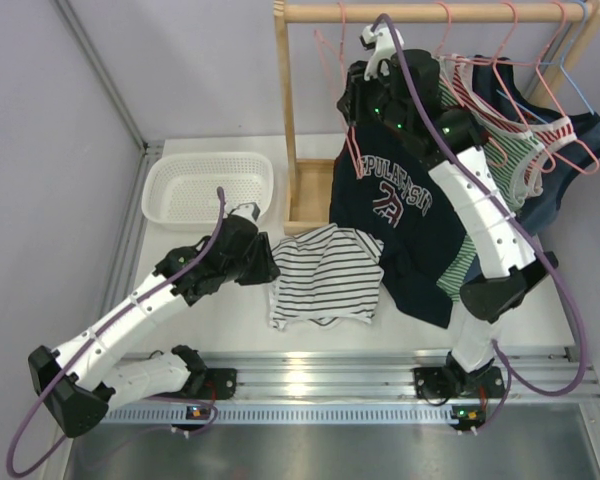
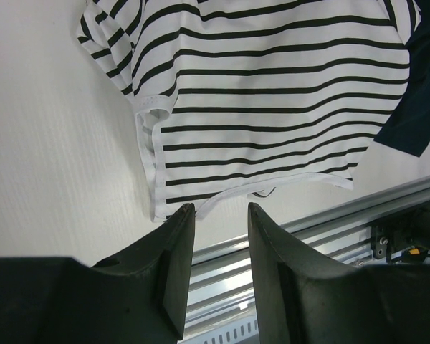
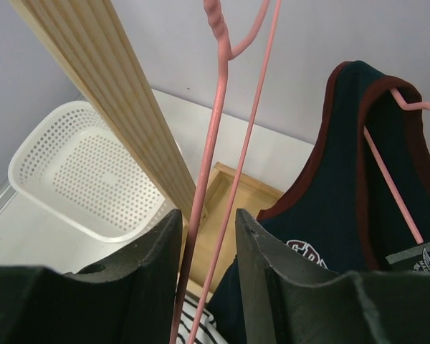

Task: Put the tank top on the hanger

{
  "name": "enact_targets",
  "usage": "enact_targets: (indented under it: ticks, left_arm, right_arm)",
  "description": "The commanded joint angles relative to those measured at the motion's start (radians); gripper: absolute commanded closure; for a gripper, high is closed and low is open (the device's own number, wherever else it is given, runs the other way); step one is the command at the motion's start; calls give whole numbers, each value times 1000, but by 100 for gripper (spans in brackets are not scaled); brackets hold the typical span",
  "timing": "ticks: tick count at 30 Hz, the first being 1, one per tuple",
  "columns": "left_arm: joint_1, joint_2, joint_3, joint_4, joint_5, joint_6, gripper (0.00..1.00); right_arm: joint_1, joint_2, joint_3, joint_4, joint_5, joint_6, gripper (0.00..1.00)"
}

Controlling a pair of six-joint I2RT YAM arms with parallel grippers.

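Note:
The tank top (image 1: 325,275), white with thin dark stripes, lies crumpled flat on the table in front of the rack. In the left wrist view the tank top (image 2: 272,93) fills the upper part, its hem just past my fingertips. My left gripper (image 1: 268,270) (image 2: 218,208) hovers at its left edge, open and holding nothing. High at the rack, my right gripper (image 1: 353,103) (image 3: 208,213) is open, with two wires of the pink hanger (image 3: 213,136) running between its fingers. The hanger (image 1: 329,55) hangs from the wooden rail, left of the navy top.
A white perforated basket (image 1: 208,188) (image 3: 79,172) sits at the back left. The wooden rack's post (image 1: 286,110) stands beside it. A navy top with maroon trim (image 1: 400,220) (image 3: 344,186), a green-striped top (image 1: 505,150) and a light blue hanger (image 1: 580,70) hang there. A metal rail (image 1: 320,375) lines the near edge.

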Motion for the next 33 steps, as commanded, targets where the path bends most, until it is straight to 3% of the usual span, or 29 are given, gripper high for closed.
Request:
enact_targets:
  ticks: [1, 9, 29, 33]
  left_arm:
    - [1, 0, 21, 19, -4, 12, 59]
    - [1, -3, 10, 30, -4, 11, 59]
    - [1, 17, 7, 44, -1, 17, 59]
    - [1, 20, 7, 47, -2, 16, 59]
  right_arm:
    - [-2, 17, 23, 35, -9, 10, 64]
    - [3, 59, 86, 6, 3, 11, 65]
    - [29, 36, 86, 1, 98, -27, 80]
    - [29, 39, 103, 0, 107, -38, 92]
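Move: The pink hanger's sloping arm, just below its neck, is about 2 cm ahead of my right hand, 1 cm left and 1 cm lower, already between the open fingers. The rack's wooden post stands some 8 cm ahead and 11 cm left. The navy tank top's middle hangs about 8 cm right, 2 cm back and 18 cm below; the striped tank top lies 18 cm back, 4 cm left and 42 cm down. From my left hand the hanger is about 25 cm ahead, 14 cm right and 24 cm up. I ease my right hand about 2 cm forward and down, slightly left, so the empty pink hanger sits deeper between the fingers. There I stop and close from about a third open to nearly shut, pinching the hanger just under its neck while the hand edges barely to the right and turns about 5 degrees clockwise. ##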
